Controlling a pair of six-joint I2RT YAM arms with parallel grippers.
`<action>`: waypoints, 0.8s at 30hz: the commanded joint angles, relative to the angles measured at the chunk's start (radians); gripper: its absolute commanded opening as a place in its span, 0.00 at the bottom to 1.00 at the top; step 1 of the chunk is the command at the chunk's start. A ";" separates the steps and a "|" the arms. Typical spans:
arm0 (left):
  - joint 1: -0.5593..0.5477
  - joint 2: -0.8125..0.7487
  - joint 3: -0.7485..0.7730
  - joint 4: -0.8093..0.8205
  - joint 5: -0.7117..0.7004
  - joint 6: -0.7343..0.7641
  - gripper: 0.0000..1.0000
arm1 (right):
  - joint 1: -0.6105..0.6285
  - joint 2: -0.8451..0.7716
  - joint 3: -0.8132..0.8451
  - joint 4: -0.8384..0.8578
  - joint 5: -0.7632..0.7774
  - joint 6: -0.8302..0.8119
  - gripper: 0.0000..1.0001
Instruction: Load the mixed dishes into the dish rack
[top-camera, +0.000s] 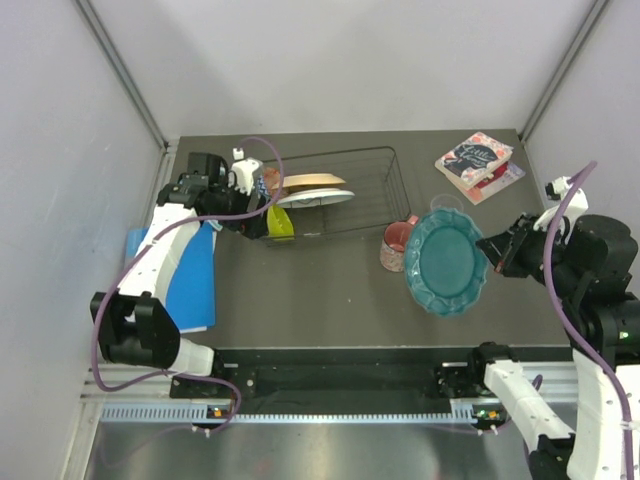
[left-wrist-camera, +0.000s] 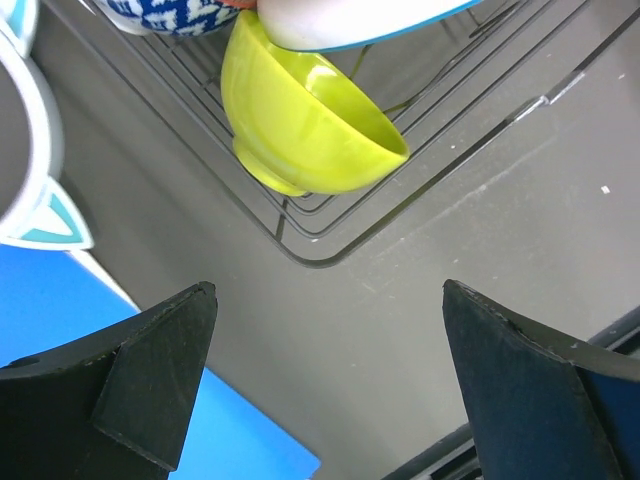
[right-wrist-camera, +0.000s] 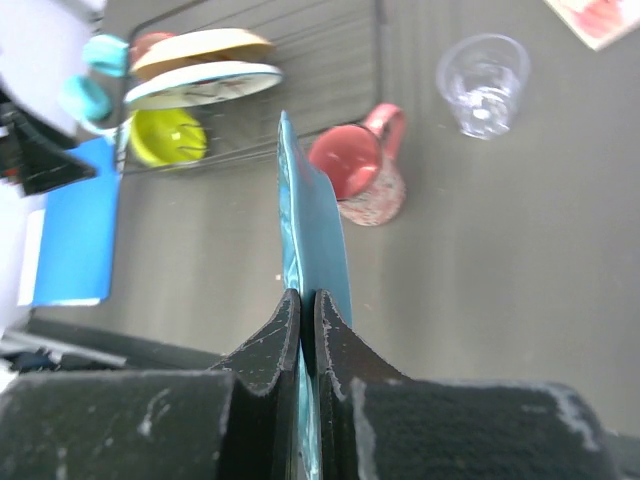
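My right gripper (right-wrist-camera: 308, 300) is shut on the rim of the teal scalloped plate (right-wrist-camera: 310, 220), holding it on edge above the table; from above, the plate (top-camera: 447, 262) faces the camera. The pink floral mug (top-camera: 398, 243) stands just left of it. In the black wire dish rack (top-camera: 375, 190) lean the cream plate (top-camera: 312, 182) and the white plate (top-camera: 315, 197). At its near left corner lies the yellow-green bowl (left-wrist-camera: 310, 130), tipped on its side, in front of a blue-patterned bowl (left-wrist-camera: 170, 12). My left gripper (left-wrist-camera: 330, 370) hangs open and empty, just left of that corner.
A blue folder (top-camera: 190, 280) lies left of the rack, with teal and white dishes (left-wrist-camera: 40, 200) beside it. A clear glass (right-wrist-camera: 483, 82) stands beyond the mug. Floral books (top-camera: 478, 160) sit at the back right corner. Grey walls close in three sides.
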 joint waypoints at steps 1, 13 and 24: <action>0.032 -0.029 -0.018 0.028 0.075 -0.078 0.99 | 0.031 0.036 0.103 0.218 -0.108 -0.013 0.00; 0.157 0.066 0.090 0.061 0.187 -0.175 0.99 | 0.468 0.274 0.174 0.564 0.092 -0.046 0.00; 0.234 0.006 0.021 0.102 0.225 -0.175 0.99 | 0.928 0.700 0.557 0.506 0.483 -0.529 0.00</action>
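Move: The right hand holds the teal plate by its rim, high over the table's near right side. The white plate standing in the dish rack, beside which the teal one would go, lies about 35 cm ahead, 32 left and 26 below. The red mug is some 22 cm ahead and 11 left, the glass about 36 ahead and 5 right, both roughly 30 lower. From the left hand, the white plate lies about 16 cm ahead, 16 right and 10 below. Still pinching the teal plate's rim between shut fingers, the right hand carries it high towards the dish rack: first forward and slightly up, then in a quick sweep left, some 24 cm left and 8 forward in all, wrist swinging counter-clockwise about 40 degrees and also tilting. The open, empty left hand backs off left and a little forward, about 4 cm, clearing the way. ##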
